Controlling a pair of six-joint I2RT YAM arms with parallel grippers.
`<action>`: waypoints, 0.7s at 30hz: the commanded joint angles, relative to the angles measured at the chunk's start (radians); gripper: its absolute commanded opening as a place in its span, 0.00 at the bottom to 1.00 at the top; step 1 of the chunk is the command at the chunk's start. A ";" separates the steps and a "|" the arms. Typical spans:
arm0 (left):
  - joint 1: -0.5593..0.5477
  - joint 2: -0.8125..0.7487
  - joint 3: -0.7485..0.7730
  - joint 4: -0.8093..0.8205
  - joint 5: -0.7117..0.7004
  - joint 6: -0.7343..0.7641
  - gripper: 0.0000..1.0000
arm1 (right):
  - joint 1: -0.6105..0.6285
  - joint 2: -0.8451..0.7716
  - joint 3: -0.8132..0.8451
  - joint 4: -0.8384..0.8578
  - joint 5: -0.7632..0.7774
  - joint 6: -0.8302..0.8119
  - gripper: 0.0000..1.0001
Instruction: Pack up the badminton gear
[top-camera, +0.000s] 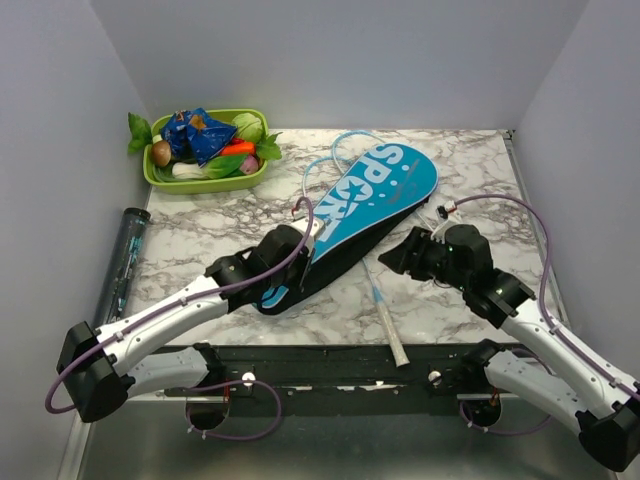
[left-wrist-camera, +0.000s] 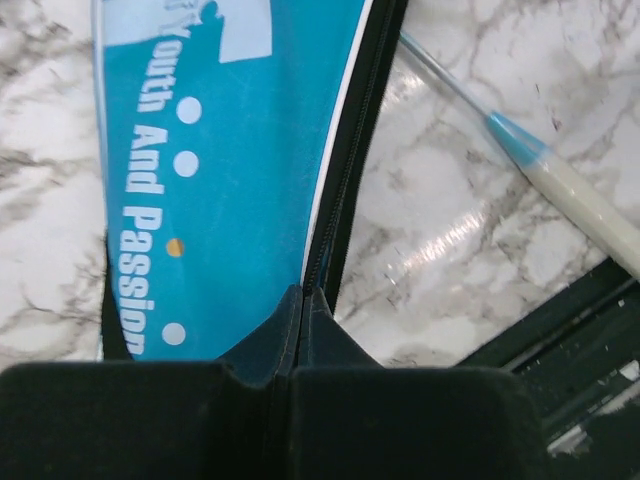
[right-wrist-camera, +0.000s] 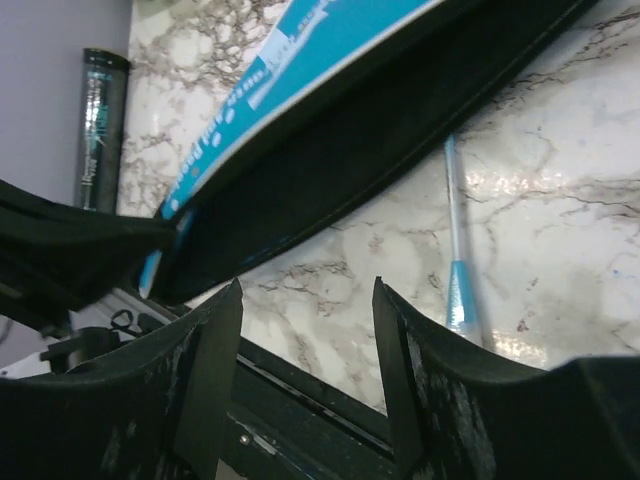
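The blue cover lettered "SPORT" lies slanted across the middle of the marble table. My left gripper is shut on its near edge, and its fingertips pinch the black zip seam of the cover. In the right wrist view the blue top flap stands lifted off the black lower side. A light-blue racket shaft with a white butt sticks out from under the cover toward the near edge. My right gripper hovers open just right of the cover, with nothing between its fingers.
A dark clear tube lies along the left table edge. A green tray of toy vegetables stands at the back left. Light-blue racket hoops show behind the cover. The black base rail runs along the near edge.
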 joint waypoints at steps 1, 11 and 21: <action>-0.084 -0.052 -0.095 0.110 -0.018 -0.169 0.00 | -0.007 0.028 -0.046 0.101 -0.075 0.093 0.64; -0.181 -0.048 -0.133 0.202 -0.047 -0.181 0.00 | -0.007 0.195 -0.105 0.322 -0.180 0.241 0.64; -0.243 -0.020 -0.138 0.239 -0.054 -0.185 0.00 | -0.007 0.327 -0.089 0.450 -0.152 0.317 0.66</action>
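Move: The left fingers still pinch the bag's zipped edge, holding it off the table, with the bag's narrow tip about 10 cm to their left, 5 cm back and 10 cm lower. From the open right hand, the bag's near edge lies some 9 cm left, 2 cm ahead and 6 cm below; that stretch is about 11 cm right of the left hand, 3 cm ahead and 4 cm lower. The racket handle lies 14 cm back from the right hand, level sideways, 15 cm below. Keeping its pinch on the zipped edge, the left hand draws the bag's narrow end back and down, then on to the right towards the right hand, about 5 cm back and 5 cm right in all. The right hand closes in on the bag's near edge, going about 5 cm left and 4 cm down, then easing a little forward, while its wrist rolls left side up and tips its fingers down, some 15 to 20 degrees altogether; its fingers stay open, and no touch on the bag can be made out. ##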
